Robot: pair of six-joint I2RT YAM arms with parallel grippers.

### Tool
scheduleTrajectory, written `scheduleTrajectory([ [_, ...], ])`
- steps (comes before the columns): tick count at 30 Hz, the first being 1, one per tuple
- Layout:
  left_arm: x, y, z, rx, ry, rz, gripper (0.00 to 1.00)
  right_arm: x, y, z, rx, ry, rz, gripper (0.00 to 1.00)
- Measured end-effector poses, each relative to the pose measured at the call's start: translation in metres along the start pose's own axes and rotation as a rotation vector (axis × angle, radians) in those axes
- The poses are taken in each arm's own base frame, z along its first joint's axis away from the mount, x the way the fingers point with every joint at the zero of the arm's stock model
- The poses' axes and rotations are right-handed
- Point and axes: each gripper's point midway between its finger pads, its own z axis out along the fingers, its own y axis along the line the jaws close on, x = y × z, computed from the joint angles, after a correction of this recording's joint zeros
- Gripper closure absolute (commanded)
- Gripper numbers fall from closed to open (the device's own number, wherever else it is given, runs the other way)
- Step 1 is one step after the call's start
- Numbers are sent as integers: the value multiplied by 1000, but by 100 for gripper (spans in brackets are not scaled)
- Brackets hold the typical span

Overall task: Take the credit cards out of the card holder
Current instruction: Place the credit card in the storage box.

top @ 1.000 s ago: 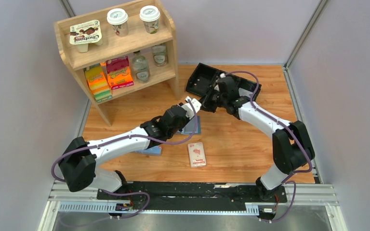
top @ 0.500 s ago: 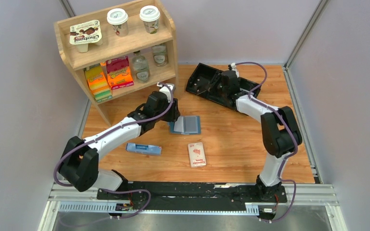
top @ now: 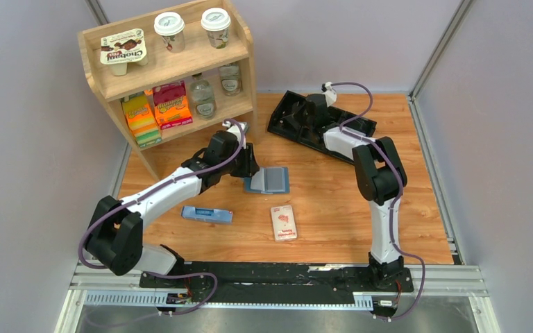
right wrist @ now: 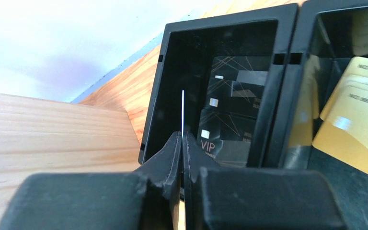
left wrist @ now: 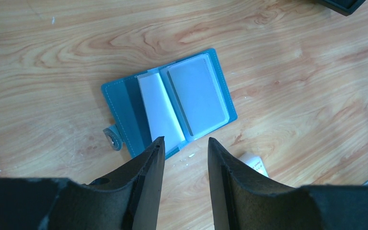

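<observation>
The light blue card holder (top: 267, 180) lies open on the wooden table, its pale sleeves facing up (left wrist: 172, 108). My left gripper (left wrist: 185, 140) hangs open well above its near edge, with nothing between the fingers; from above it sits at the holder's left side (top: 248, 166). My right gripper (right wrist: 182, 134) is shut on a credit card (right wrist: 183, 110), seen edge-on as a thin pale line. It is over a compartment of the black tray (right wrist: 220, 26) at the back (top: 281, 118). Dark credit cards (right wrist: 230, 110) lie in that compartment and gold ones (right wrist: 354, 129) in the adjoining one.
A wooden shelf (top: 173, 69) with cups, bottles and boxes stands at the back left. A narrow pale blue box (top: 207, 214) and a white pack with a red picture (top: 284, 222) lie in front of the holder. Grey walls close in both sides.
My left arm turned its gripper at the holder and its jaws widened. My right arm swung from near the holder to the back, carrying the card over the black tray.
</observation>
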Motion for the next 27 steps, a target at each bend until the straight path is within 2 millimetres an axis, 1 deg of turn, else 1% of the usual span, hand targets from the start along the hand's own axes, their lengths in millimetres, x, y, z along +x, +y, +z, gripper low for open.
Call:
scheduleTrajectory([
  [1, 1, 0, 0, 0, 3, -4, 54, 2, 1, 5, 1, -1, -2, 87],
  [3, 1, 1, 0, 1, 7, -10, 54, 7, 2, 12, 4, 5, -7, 79],
  [5, 3, 0, 0, 4, 14, -14, 54, 12, 1, 16, 13, 14, -20, 74],
  [7, 5, 0, 2, 6, 25, -17, 54, 16, -3, 16, 31, 22, -34, 69],
  [12, 7, -4, 6, 20, 50, -35, 54, 17, -10, 11, 58, 23, -84, 59],
  [13, 7, -4, 6, 23, 52, -38, 54, 17, -10, 7, 64, 22, -102, 56],
  [16, 6, -7, 8, 31, 54, -45, 54, 9, -9, -9, 82, 11, -153, 54],
  [18, 7, -7, 9, 32, 60, -51, 55, 1, -7, -24, 92, 3, -191, 52],
  [23, 13, -6, 13, 30, 82, -62, 55, -20, 13, -65, 57, -8, -256, 48],
  [25, 17, -4, 16, 27, 95, -64, 56, -22, 21, -81, 25, 14, -269, 48],
  [27, 22, -3, 20, 24, 115, -68, 57, -16, 25, -99, -5, 54, -279, 47],
])
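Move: The right hand still holds a card edge-on; the storage box's left compartment is about 5 cm ahead and 5 cm below. The compartment with gold cards is 9 cm to its right, 2 cm ahead, and the open card holder is some 18 cm back, 9 cm left. From the left hand, the holder lies about 4 cm ahead, 5 cm right and 9 cm below; the playing-card box is 8 cm back, 10 cm right. Right dips, opens to release its card, retreats about 9 cm back and up; left sinks towards card holder. ##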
